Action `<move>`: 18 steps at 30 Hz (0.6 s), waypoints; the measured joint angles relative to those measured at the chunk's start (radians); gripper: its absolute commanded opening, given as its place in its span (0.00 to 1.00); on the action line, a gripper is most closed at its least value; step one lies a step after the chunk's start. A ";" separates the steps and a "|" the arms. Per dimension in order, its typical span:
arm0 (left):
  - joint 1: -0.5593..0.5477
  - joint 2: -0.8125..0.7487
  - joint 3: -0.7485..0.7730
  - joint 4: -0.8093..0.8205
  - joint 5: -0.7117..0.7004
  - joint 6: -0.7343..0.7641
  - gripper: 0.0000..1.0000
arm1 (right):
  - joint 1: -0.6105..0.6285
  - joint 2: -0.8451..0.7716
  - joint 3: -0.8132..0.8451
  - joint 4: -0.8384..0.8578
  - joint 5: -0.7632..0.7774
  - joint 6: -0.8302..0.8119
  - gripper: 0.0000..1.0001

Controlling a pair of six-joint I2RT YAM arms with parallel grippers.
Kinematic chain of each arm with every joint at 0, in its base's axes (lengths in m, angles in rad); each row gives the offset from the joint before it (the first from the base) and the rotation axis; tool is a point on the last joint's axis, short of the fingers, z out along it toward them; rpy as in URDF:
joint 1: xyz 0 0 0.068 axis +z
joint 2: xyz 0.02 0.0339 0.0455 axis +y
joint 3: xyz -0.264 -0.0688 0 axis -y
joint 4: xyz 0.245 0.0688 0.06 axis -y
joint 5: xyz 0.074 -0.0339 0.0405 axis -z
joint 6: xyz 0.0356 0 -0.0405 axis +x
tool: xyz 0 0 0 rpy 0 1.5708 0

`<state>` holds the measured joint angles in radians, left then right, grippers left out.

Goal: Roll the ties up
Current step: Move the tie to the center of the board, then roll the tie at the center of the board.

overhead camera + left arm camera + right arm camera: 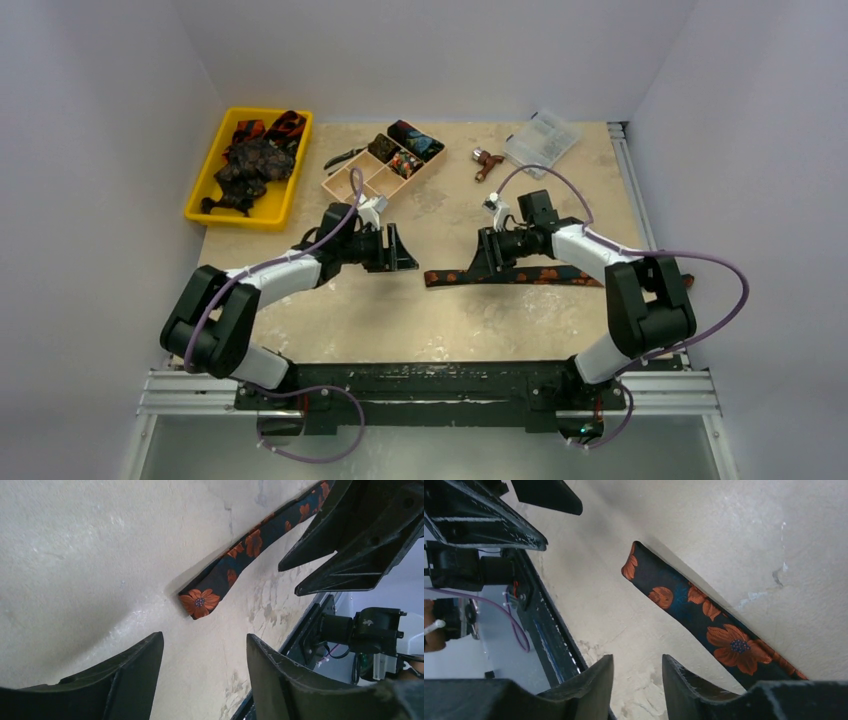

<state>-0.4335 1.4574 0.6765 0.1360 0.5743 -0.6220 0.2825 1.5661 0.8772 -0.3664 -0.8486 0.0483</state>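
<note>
One dark tie with orange flowers lies flat and unrolled across the middle of the table. Its narrow end points toward my left gripper, which hovers just left of it. In the left wrist view that gripper is open with only bare table between its fingers. My right gripper hangs over the tie's left part. In its own view it is open on a narrower gap and empty, with the tie running just beside its right finger. Several more ties are heaped in a yellow bin.
A tan compartment box behind the left gripper holds rolled ties. Pliers lie beside it. A small red-brown tool and a clear plastic case sit at the back right. Purple cables loop from both arms.
</note>
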 measured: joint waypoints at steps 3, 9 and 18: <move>-0.027 0.034 -0.013 0.021 -0.007 -0.021 0.54 | 0.000 0.002 -0.021 0.033 0.001 0.048 0.24; -0.112 0.066 -0.021 0.057 -0.010 -0.031 0.48 | 0.000 0.046 -0.017 0.092 -0.002 0.086 0.05; -0.117 0.158 -0.020 0.137 -0.004 -0.073 0.43 | 0.006 0.146 -0.003 0.124 -0.002 0.133 0.00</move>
<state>-0.5503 1.6154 0.6567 0.2726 0.5705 -0.6949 0.2882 1.7123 0.8738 -0.2424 -0.8505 0.1814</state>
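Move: The folded left end of the tie lies about 5 cm to the left hand's right, 3 cm back and 7 cm below. From the right hand it is some 10 cm to the left, 1 cm ahead and 6 cm below. The compartment box stands about 27 cm ahead of the left hand and 6 cm to its left; the brown hammer is roughly 30 cm ahead of the right hand and 3 cm to its right. Left hand sinks 4 cm, moving right and back towards the tie's left end, narrowing; right shuts, sinking 3 cm. ##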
